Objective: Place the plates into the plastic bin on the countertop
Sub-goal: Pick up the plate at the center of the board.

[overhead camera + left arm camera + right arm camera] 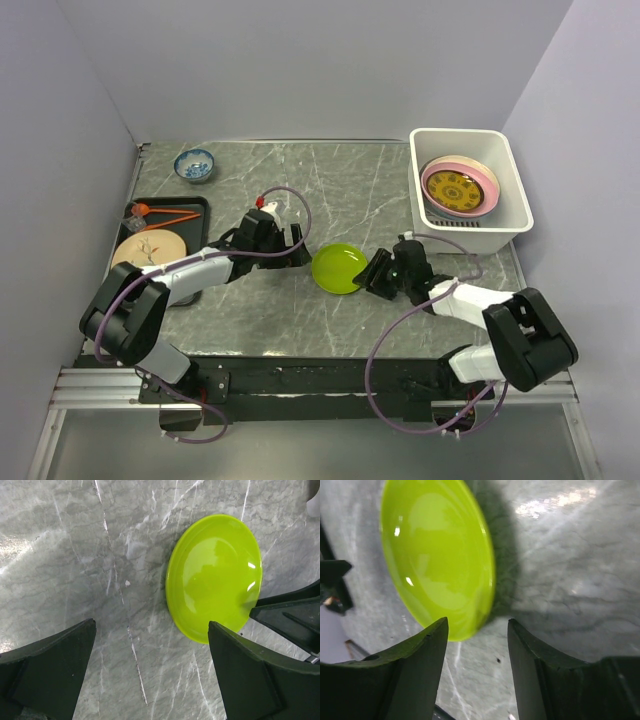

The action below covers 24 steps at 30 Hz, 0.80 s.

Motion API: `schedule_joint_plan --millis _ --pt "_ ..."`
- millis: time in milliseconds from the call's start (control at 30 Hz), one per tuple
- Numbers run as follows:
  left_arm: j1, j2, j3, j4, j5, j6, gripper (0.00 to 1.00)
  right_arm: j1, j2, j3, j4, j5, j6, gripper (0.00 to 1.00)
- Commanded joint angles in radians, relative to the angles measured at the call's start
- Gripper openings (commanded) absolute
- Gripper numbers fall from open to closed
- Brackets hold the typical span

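A lime-green plate (pixel 340 267) lies on the dark marble countertop (pixel 330 180) between my two grippers. My left gripper (pixel 299 245) stands wide open just left of it, and in the left wrist view the green plate (pixel 215 575) lies ahead of the right finger (pixel 240 675). My right gripper (pixel 376 272) is at the plate's right edge. Its jaws (pixel 477 630) are open, with the green plate's (pixel 437 555) near rim just ahead of the gap and nothing gripped. The white plastic bin (pixel 455 133) at the back right holds a pink plate (pixel 485 177) with a small yellow-patterned plate (pixel 458 189) on it.
A cream plate with a leaf sprig (pixel 148 250) rests on the flat black tray (pixel 192 205) at the left, beside orange utensils (pixel 165 215). A small blue-and-white bowl (pixel 194 164) stands at the back left. Walls close in on three sides.
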<state>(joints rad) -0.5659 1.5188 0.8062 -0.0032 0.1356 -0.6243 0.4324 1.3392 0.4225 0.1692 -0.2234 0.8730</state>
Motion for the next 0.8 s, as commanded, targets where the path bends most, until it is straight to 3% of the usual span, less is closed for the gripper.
schedule_joint_plan --millis 0,433,467,500,567,667,767 --pt "0.003 0.003 0.013 0.039 0.022 -0.003 0.99 0.008 0.063 -0.056 0.200 -0.036 0.079 0.56" --pt "0.003 -0.003 -0.001 0.034 0.006 0.000 0.99 0.008 0.193 -0.093 0.326 -0.025 0.150 0.45" --pt "0.004 -0.003 -0.001 0.034 0.006 0.000 0.99 0.009 0.196 -0.097 0.337 -0.018 0.155 0.40" --pt "0.004 -0.002 0.001 0.034 0.002 -0.002 0.99 0.008 0.201 -0.105 0.345 -0.016 0.156 0.25" --pt "0.004 -0.003 0.001 0.034 0.004 -0.003 0.99 0.006 0.210 -0.113 0.380 -0.013 0.167 0.07" --pt "0.004 -0.011 -0.001 0.029 -0.004 -0.003 0.99 0.008 0.218 -0.123 0.415 -0.025 0.181 0.00" --pt "0.004 -0.028 0.001 0.019 -0.014 -0.003 0.99 0.008 0.215 -0.119 0.418 -0.034 0.179 0.00"
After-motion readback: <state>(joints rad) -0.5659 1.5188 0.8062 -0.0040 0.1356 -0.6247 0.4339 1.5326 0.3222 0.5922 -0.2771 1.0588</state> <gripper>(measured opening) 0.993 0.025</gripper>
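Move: The green plate's middle lies about 6 cm to the left of my right hand, 4 cm ahead and 2 cm lower, its near right rim close to my half-open fingertips. The white bin stands some 22 cm ahead and 22 cm to the right, with the yellow-patterned plate in it about 21 cm ahead and 19 cm right. From my waiting left hand, the green plate is roughly 8 cm right, 3 cm back and 7 cm below. I slide my right hand about 2 cm left and a good centimetre forward into the green plate's near right rim, rolling the wrist some 10 degrees so its left side rises. Then I sink about 1 cm while the half-open fingers shut fully and pinch the rim. ##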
